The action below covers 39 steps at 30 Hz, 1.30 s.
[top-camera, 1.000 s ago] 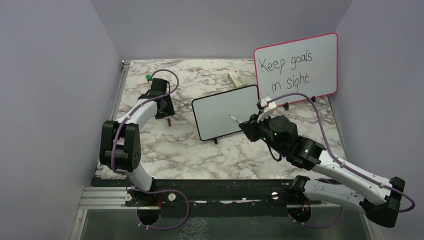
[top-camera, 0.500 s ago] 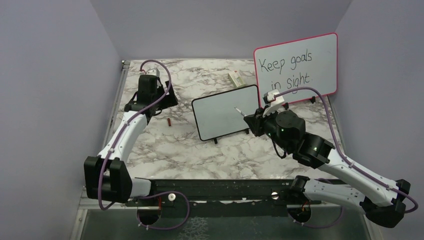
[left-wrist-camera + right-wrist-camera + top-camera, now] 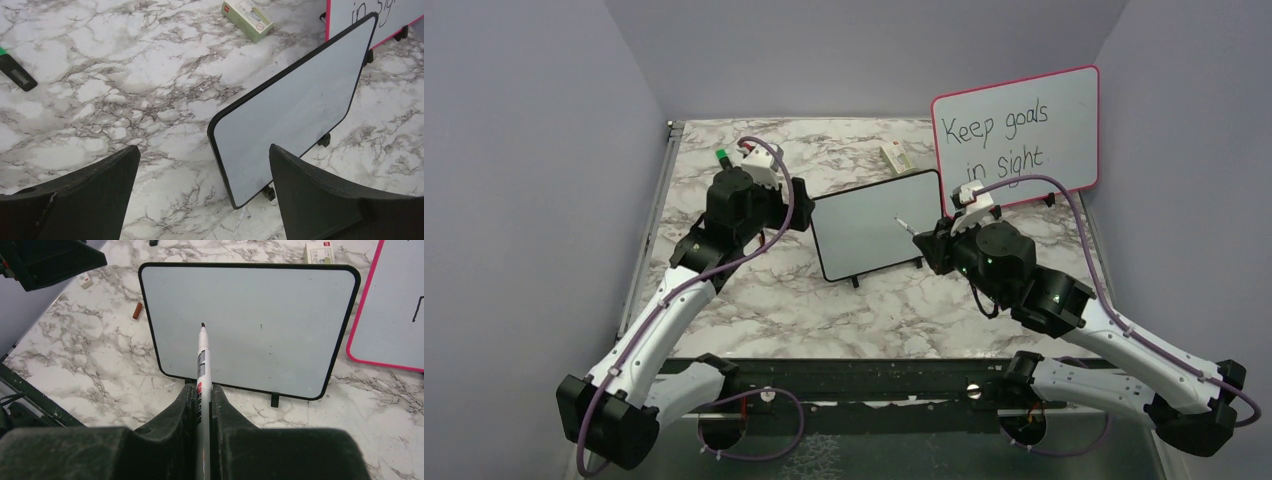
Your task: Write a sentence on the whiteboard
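Note:
The whiteboard (image 3: 874, 226) with its thin black frame stands tilted on small feet at mid-table. Its face is blank; no sentence is in view. My right gripper (image 3: 929, 243) is shut on a white marker (image 3: 202, 365). The uncapped tip points at the board's middle from just in front of it; whether it touches I cannot tell. My left gripper (image 3: 802, 208) hangs open and empty by the board's left edge. In the left wrist view, the whiteboard (image 3: 295, 105) lies beyond the wide-spread fingers (image 3: 320, 195).
A larger pink-framed board (image 3: 1016, 130) with black writing stands at the back right. A small box (image 3: 896, 156) lies behind the whiteboard, a green-capped marker (image 3: 721, 155) at the back left, a red cap (image 3: 137, 310) left of the board.
My left arm has swung from the table's left side towards the whiteboard's left edge, and its jaws have opened wide. The right gripper with the marker rose slightly.

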Available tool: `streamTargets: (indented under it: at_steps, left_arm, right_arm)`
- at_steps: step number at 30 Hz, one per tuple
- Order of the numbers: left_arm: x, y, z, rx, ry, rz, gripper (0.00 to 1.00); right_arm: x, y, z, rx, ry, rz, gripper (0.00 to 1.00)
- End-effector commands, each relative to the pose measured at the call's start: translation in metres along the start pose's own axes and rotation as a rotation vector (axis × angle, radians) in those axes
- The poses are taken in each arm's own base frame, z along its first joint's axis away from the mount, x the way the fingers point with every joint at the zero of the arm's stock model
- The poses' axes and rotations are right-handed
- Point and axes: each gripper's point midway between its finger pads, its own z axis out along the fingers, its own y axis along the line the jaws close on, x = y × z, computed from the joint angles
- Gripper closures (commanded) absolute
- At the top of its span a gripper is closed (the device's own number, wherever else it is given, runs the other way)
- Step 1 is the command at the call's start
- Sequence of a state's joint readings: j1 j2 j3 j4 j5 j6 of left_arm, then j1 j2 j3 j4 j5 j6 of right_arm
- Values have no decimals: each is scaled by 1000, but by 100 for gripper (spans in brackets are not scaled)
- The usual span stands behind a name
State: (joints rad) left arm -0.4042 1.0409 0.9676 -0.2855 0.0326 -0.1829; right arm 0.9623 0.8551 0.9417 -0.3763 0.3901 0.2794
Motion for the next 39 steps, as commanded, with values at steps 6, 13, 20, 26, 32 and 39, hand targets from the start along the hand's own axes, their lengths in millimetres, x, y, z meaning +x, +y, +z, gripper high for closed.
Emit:
streamTargets:
  at_steps: [6,13,20,26,32,39]
  left_arm:
    - [-17,-2,8,8,-49,12,1]
    - [-21,-1,24,177,-91,-63,1]
    - [-14,-22,27,478,-53,-98,9]
    - [4,-30,45,635,38,-135,23]
    - [11,-38,57,748,95,-172,23]
    - [17,-39,64,800,108,-171,63]
  right_arm:
    - [0,14,5,-66,-25,14,99]
    - [6,19,10,-89,-3,-4,100]
    - [11,25,11,-124,18,-20,100]
    - [15,26,13,-131,24,-33,99]
    - [15,28,15,-139,28,-38,100]
    - [17,29,19,-138,35,-50,100]
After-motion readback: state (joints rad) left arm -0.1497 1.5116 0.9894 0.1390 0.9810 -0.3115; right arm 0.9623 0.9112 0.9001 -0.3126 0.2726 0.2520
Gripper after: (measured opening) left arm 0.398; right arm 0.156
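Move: The left gripper, empty and wide open, has the whiteboard's top left corner about 5 cm ahead, 4 cm to its right and 6 cm below; the whiteboard's middle is some 18 cm right, 4 cm ahead and 14 cm down. The red cap lies roughly 9 cm left, 4 cm ahead and 24 cm below, the small box 24 cm ahead and 24 cm right on the table. From the right hand, the whiteboard's middle is about 13 cm ahead, 9 cm left and 15 cm down. Bring the left gripper in to straddle the whiteboard's top edge by its left corner: first forward some 3 cm, then right about 6 cm and down 5, turning some 35 degrees clockwise and dropping its left side, with the fingers closing to under half open late on. Meanwhile ease the right hand 3 cm left and slightly down, keeping its grip on the marker. ##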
